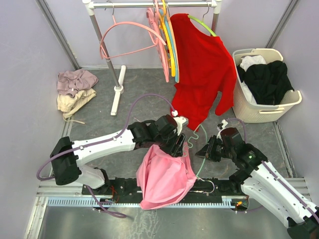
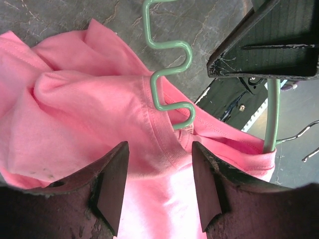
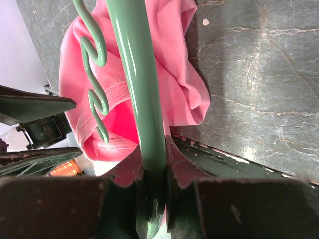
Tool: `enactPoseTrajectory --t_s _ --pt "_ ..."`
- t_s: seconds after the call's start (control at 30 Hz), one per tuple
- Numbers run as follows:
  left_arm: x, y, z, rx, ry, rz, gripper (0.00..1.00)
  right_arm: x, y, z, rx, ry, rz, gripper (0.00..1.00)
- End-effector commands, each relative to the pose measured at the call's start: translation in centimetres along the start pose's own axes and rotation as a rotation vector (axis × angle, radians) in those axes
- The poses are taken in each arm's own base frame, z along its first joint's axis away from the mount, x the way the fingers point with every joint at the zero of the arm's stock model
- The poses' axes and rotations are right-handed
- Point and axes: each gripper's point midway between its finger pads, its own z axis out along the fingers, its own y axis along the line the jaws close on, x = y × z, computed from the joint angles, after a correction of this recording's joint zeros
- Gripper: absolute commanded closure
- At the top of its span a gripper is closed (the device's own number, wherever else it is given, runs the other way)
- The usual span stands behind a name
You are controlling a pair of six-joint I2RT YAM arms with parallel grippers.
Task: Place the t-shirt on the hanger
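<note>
The pink t-shirt (image 1: pixel 164 181) hangs bunched over the front rail between the arms, its collar threaded over one end of the mint-green hanger (image 1: pixel 202 164). In the left wrist view the hanger's wavy bar (image 2: pixel 169 74) runs into the ribbed collar of the t-shirt (image 2: pixel 89 114). My left gripper (image 2: pixel 158 186) is open just above that collar, with pink cloth showing between its fingers (image 2: pixel 112 189). My right gripper (image 3: pixel 154 169) is shut on the hanger's smooth arm (image 3: pixel 139 89), to the right of the t-shirt (image 3: pixel 179 74). In the top view the left gripper (image 1: pixel 180 147) and right gripper (image 1: pixel 203 151) stand close together.
A clothes rack (image 1: pixel 118 74) at the back carries pink hangers (image 1: pixel 129 35) and a red shirt (image 1: pixel 202 74) on a lime-green hanger. A beige laundry basket (image 1: pixel 249 107) with dark and white clothes stands at the right. A pile of pale clothes (image 1: pixel 75 89) lies at the left.
</note>
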Motion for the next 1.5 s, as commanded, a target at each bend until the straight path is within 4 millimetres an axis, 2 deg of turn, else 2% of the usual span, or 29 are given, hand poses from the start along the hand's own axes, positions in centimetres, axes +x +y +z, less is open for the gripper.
enactPoseTrajectory --t_s 0.0,0.17,0.27,0.33,0.37,0.43,0.47,0.57,0.67,0.93,1.07,1.23,1.33,1.47 --pt "-0.4 0.0 0.4 0.000 0.004 0.016 0.41 -1.0 3.2 -1.0 -0.103 -0.033 -0.032 0.99" --pt "-0.3 -0.3 0.8 0.010 0.016 0.021 0.43 -1.1 3.2 -1.0 -0.103 -0.033 -0.032 0.99" --pt "-0.2 -0.3 1.0 0.012 0.024 0.026 0.48 -1.1 3.2 -0.9 -0.104 -0.033 -0.032 0.99" --pt "-0.2 -0.3 1.2 0.009 0.030 0.027 0.61 -1.1 3.1 -0.9 -0.102 -0.032 -0.031 0.99" --pt "-0.2 -0.2 1.3 0.007 0.030 0.026 0.69 -1.1 3.1 -0.9 -0.102 -0.032 -0.032 0.99" --pt "-0.4 0.0 1.3 -0.013 0.027 0.026 0.92 -1.1 3.2 -0.8 -0.103 -0.035 -0.031 0.99" --pt "-0.5 0.2 1.3 -0.026 0.023 0.024 0.97 -1.1 3.2 -0.8 -0.103 -0.033 -0.031 0.99" --pt "-1.5 1.1 0.8 -0.080 -0.016 0.015 0.97 -1.5 3.6 -0.7 -0.113 -0.044 -0.026 0.99" --pt "-3.4 2.6 -0.3 -0.161 -0.080 -0.001 0.97 -2.4 4.3 -0.4 -0.119 -0.070 -0.027 0.99" --pt "-11.0 6.7 -2.9 -0.298 -0.305 -0.010 0.97 -5.9 6.2 1.7 -0.085 -0.135 -0.077 0.99" --pt "-14.6 8.6 -2.9 -0.324 -0.390 -0.001 0.97 -7.7 7.7 2.6 -0.082 -0.167 -0.132 0.99" --pt "-17.9 10.2 -1.8 -0.334 -0.428 0.015 0.97 -9.5 9.5 2.5 -0.085 -0.203 -0.206 0.99" --pt "-19.6 10.8 -1.6 -0.355 -0.464 0.023 0.97 -9.7 10.5 2.7 -0.097 -0.176 -0.245 0.99" --pt "-21.7 11.2 -2.2 -0.389 -0.509 0.028 0.97 -9.3 11.1 3.1 -0.124 -0.141 -0.267 0.99"
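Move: Just under the left hand's open fingers, some 3 cm down and with no real offset to any side, lies the edge of the pink t-shirt's opening; the shirt's body spreads about 11 cm back and 7 cm to the left. The green hanger's bar, in the right hand's grip, is roughly 11 cm to the left hand's right and level with it fore and aft. From the right hand, that shirt edge is about 10 cm left, neither ahead nor back, 2 cm lower. Sinking about 2 cm onto the shirt, the left hand shuts its fingers on the edge of the opening, then pulls it forward some 19 cm, rising slightly overall, tilting its fingers up and turning some 20 degrees counter-clockwise. The right hand follows a little later, still gripping the hanger, carrying it forward about 10 cm, with some rise and drift to the left. ##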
